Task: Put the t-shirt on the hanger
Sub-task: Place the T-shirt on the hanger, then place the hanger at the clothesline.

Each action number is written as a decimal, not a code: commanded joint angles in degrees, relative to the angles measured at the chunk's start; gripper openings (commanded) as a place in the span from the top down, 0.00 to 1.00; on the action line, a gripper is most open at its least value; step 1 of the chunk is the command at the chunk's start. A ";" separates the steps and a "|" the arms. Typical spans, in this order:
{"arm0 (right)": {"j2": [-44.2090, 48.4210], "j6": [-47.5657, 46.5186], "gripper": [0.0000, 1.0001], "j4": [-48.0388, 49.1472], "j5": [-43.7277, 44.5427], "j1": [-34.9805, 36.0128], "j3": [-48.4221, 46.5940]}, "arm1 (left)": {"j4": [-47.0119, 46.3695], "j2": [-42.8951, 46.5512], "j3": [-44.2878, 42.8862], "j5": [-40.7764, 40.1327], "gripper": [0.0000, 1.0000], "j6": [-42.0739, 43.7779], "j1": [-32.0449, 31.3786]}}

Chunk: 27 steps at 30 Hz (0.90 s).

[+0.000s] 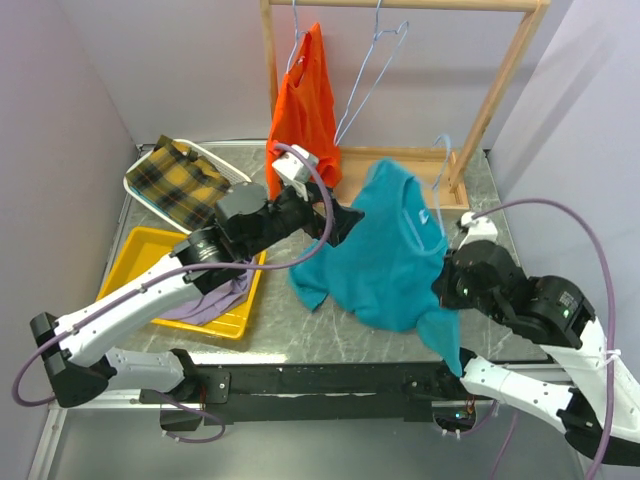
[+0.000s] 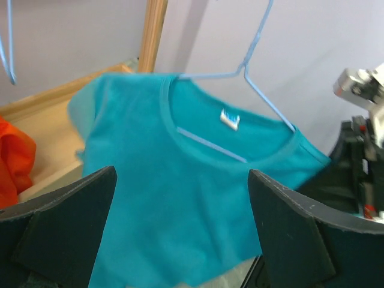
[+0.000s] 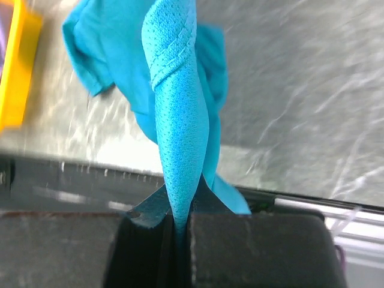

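The teal t-shirt [image 1: 385, 255] hangs draped in mid-table, its collar up and its lower part trailing onto the tabletop. The pale-blue wire hanger [image 1: 441, 165] runs through the collar, with its hook sticking up above the shirt. In the left wrist view the hanger [image 2: 264, 99] crosses the neck opening of the t-shirt [image 2: 174, 198]. My left gripper [image 1: 345, 225] is open just left of the shirt, its fingers [image 2: 294, 228] spread with nothing between them. My right gripper [image 1: 450, 285] is shut on a fold of the t-shirt [image 3: 177, 120] at its right side.
A wooden rack [image 1: 500, 80] stands at the back with an orange garment [image 1: 305, 100] and a bare hanger [image 1: 375, 70] on it. A yellow tray [image 1: 140, 250] holding a lilac cloth [image 1: 215, 300] sits at left, behind it a white basket [image 1: 140, 195] with plaid fabric.
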<state>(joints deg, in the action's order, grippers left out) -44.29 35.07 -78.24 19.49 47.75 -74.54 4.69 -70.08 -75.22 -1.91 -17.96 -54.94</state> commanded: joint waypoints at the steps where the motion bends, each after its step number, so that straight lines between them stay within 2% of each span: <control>1: -4.48 -4.64 1.00 5.34 6.38 -6.50 -7.27 | 1.02 2.93 -3.70 -1.08 0.04 -2.52 0.18; 2: -5.36 -6.83 1.00 6.94 4.18 -13.31 -9.02 | 1.46 3.28 -3.79 -0.90 0.04 -3.31 0.18; 5: -9.66 -13.79 1.00 11.26 -3.65 -24.32 -13.50 | 3.92 4.43 -4.06 -0.55 0.04 -4.36 0.18; 12: -23.36 -20.12 1.00 12.49 -13.76 -36.73 -27.31 | 8.67 7.77 -3.18 0.42 0.04 -4.90 0.18; 16: -29.17 -21.44 1.00 11.62 -18.95 -40.53 -35.04 | 9.29 10.40 -1.69 0.15 0.04 -4.81 0.18; 20: -34.71 -22.24 1.00 9.42 -20.89 -41.24 -44.52 | 10.51 11.55 -0.98 -0.11 0.04 -4.28 0.18; 27: -40.60 -23.03 1.00 9.33 -22.30 -41.94 -50.96 | 12.10 13.57 0.77 -1.69 0.04 -3.58 0.18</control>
<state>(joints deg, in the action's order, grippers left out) -82.85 13.74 -71.35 -1.21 6.68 -120.79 15.92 -57.74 -75.31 -2.61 -22.15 -54.94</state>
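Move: Ahead of the right hand, which already pinches the turquoise T-shirt's shoulder on its hanger, the rack's rail runs roughly 33 cm out, 3 cm to the right at the aimed spot and 28 cm above. The empty hanger hangs about 31 cm ahead, 12 cm left and 12 cm up; the orange shirt is some 29 cm ahead, 25 cm left and 3 cm up. From the open left hand that rail spot lies about 23 cm ahead, 21 cm right and 14 cm up. Carrying the T-shirt and hanger towards the rack's rail, the right hand sweeps about 20 cm forward while climbing some 14 cm, drifting slightly right and slowing near the end; it turns clockwise and tips its fingers up a little, keeping its pinch on the shoulder. The open left hand backs off from the shirt to the left, back and slightly up. ##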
